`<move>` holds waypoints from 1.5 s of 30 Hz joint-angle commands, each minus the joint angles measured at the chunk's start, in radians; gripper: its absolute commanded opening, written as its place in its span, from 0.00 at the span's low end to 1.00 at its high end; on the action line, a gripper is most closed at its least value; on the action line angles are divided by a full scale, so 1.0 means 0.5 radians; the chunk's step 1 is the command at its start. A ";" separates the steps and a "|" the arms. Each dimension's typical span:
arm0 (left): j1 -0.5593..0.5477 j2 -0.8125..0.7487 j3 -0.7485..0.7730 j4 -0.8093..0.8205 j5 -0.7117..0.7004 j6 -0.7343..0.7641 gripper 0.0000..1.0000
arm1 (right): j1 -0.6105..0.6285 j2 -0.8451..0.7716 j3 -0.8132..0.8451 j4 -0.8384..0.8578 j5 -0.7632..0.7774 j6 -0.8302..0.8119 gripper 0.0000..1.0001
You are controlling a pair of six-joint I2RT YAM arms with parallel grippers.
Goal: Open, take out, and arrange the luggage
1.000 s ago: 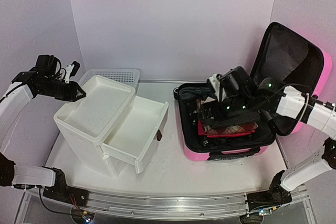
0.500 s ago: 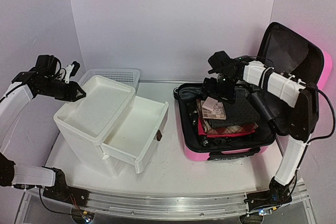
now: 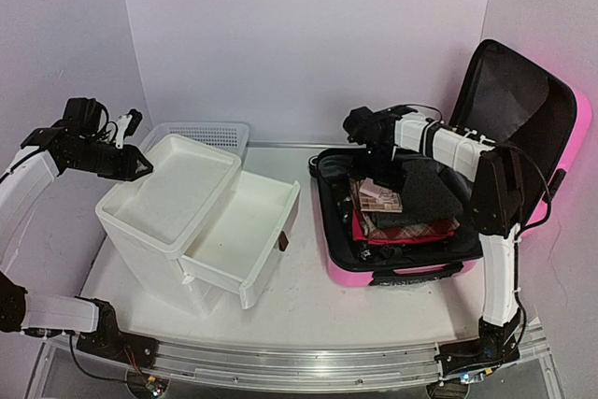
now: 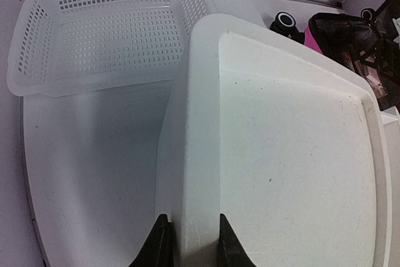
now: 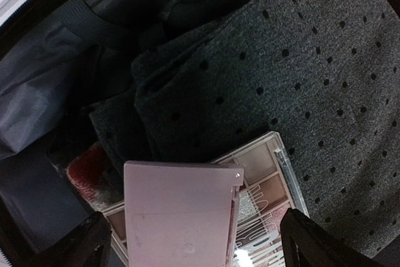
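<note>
The luggage (image 3: 404,277), a pink hard-shell suitcase, lies open at the right with its black-lined lid (image 3: 512,91) standing up. Inside are a grey dotted cloth (image 5: 300,60), a red plaid cloth (image 3: 411,229), an eyeshadow palette (image 5: 281,173) and a flat pink case (image 5: 178,211) lying on it. My right gripper (image 3: 372,154) hangs open above the palette and pink case at the suitcase's back left, its fingertips (image 5: 94,242) wide on either side and touching nothing. My left gripper (image 4: 187,251) is shut on the back left rim of the white drawer unit (image 4: 281,154).
The drawer unit's drawer (image 3: 238,231) stands pulled out toward the suitcase. A white mesh basket (image 4: 100,29) sits behind the unit against the back wall. A suitcase wheel (image 4: 284,20) shows beyond the unit's top. Walls close in at the left, back and right.
My right arm has swung from lying over the suitcase to reaching in from the back, and the gripper has come down. The palette now lies uncovered on the clothes. The left arm is still.
</note>
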 commanded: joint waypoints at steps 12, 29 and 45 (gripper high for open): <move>-0.007 0.066 -0.205 -0.207 0.354 -0.243 0.00 | 0.067 -0.056 0.019 -0.094 0.229 0.046 0.72; -0.007 0.017 -0.219 -0.209 0.358 -0.248 0.00 | -0.017 -0.269 -0.364 0.259 0.043 0.095 0.63; -0.007 0.006 -0.192 -0.211 0.345 -0.248 0.00 | -0.013 -0.948 -0.721 0.626 -0.623 -1.416 0.50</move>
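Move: The pink box sits between the right hand's open fingers, about 1 cm left of the hand and 2 cm below. It lies on the makeup palette, whose middle is some 3 cm back, 1 cm right and 3 cm below the hand; the grey dotted cloth is about 12 cm right, 2 cm back and 4 cm below. From the left hand, the pink box is roughly 50 cm right, 12 cm ahead and 14 cm lower. The right fingers close and grip the pink box, edge back and right, then lift it about 4 cm. ##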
